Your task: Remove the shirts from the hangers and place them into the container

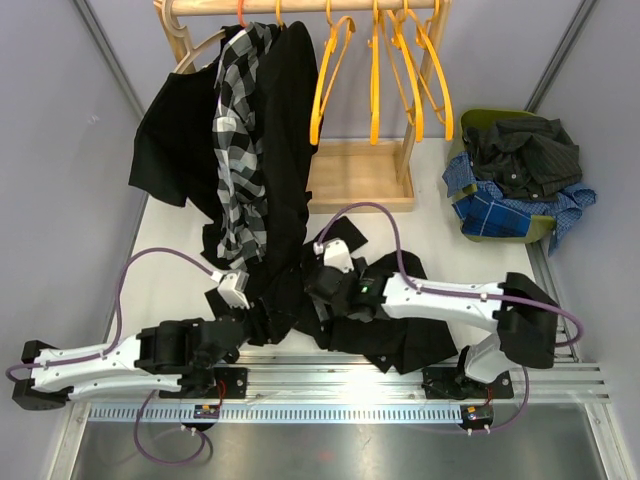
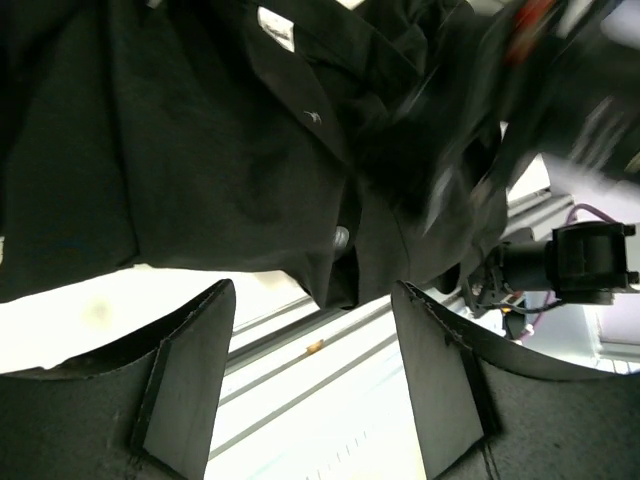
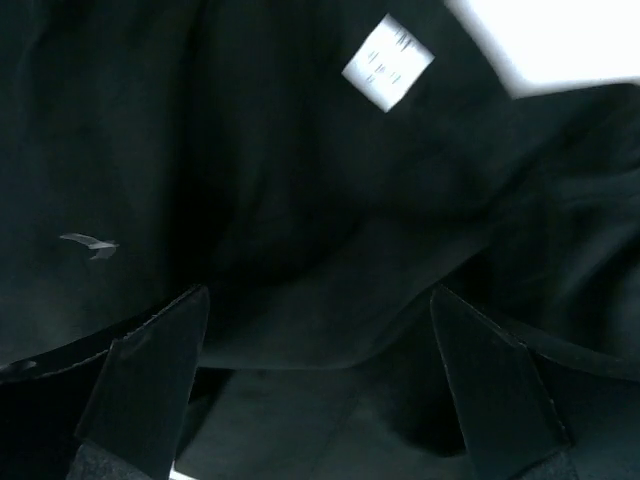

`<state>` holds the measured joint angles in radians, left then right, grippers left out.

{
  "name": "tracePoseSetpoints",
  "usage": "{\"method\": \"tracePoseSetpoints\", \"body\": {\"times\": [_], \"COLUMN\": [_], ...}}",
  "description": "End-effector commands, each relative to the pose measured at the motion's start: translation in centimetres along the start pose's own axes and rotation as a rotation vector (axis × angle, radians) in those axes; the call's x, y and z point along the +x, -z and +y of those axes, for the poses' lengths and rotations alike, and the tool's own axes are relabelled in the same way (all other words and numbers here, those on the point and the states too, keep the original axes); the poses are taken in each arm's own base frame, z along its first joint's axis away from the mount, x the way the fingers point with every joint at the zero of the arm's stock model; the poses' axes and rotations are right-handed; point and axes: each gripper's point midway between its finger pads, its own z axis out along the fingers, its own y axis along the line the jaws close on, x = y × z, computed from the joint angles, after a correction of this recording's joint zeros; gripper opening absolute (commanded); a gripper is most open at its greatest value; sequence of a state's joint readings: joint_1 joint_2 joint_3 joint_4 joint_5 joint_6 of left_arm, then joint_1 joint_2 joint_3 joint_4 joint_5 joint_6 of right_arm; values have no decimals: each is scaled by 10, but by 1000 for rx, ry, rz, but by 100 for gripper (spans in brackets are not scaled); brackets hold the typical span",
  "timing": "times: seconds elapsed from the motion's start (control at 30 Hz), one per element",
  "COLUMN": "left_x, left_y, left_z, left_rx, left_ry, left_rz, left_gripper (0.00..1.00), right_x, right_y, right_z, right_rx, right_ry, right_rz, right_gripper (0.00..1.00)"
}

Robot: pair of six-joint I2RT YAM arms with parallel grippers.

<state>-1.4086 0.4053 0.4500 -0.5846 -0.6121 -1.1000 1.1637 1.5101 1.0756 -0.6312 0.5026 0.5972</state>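
Observation:
On the rack hang a black shirt [image 1: 175, 140], a black-and-white checked shirt [image 1: 238, 140] and a long black shirt [image 1: 290, 130] whose lower part trails onto the table. More black cloth [image 1: 400, 335] lies bunched on the table between the arms. Several bare orange hangers [image 1: 330, 80] hang to the right. The olive-green container [image 1: 480, 116] at the right holds a black and a blue checked shirt. My left gripper [image 1: 258, 318] [image 2: 312, 292] is open, with black cloth [image 2: 200, 160] just past its tips. My right gripper [image 1: 312, 288] [image 3: 318, 300] is open over black cloth [image 3: 300, 200] bearing a white label [image 3: 388, 62].
The pale wooden rack base [image 1: 360, 175] stands at the back middle. An aluminium rail [image 1: 330, 375] runs along the near edge, also under the left fingers [image 2: 190, 380]. Grey walls close in left and right. Purple cables loop from both arms.

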Motion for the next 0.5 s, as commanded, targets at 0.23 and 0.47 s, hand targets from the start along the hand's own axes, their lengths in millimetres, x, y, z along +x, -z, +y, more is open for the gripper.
{"method": "tracePoseSetpoints", "body": {"times": [0.23,0.47], "left_x": [-25,-29], "left_y": [15,21], "left_z": [4,11], "left_rx": [-8,-10], "left_ry": [46,61], "left_rz": [-74,-90], "left_gripper": [67,66], "right_x": [70,122], "right_y": [-50,-85], "right_z": [39,21], "right_rx": [74,204], "right_ry": [-227,-290], "right_rz": [107,169], "right_gripper": [99,98]}}
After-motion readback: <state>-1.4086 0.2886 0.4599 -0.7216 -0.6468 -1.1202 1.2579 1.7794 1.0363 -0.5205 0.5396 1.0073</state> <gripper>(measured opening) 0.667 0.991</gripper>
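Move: The right hand is over the black shirt on the table; the fold it goes for is about 10 cm below, 3 cm back and 3 cm to its left. The white label lies some 4 cm ahead and 3 cm right of this hand, the hanging black shirt's hem about 3 cm ahead and 12 cm left, the table's front edge roughly 13 cm straight back. From the left hand, that fold is about 6 cm ahead, 8 cm right and 14 cm down. Lower the right gripper about 9 cm onto the black shirt, fingers kept wide open, drifting some 3 cm back and 3 cm left early on. Turn the wrist about 15 degrees clockwise on the way and ease to a stop with the fingertips against the cloth. Meanwhile draw the half-open left gripper 2–3 cm left, clear of the fold. ##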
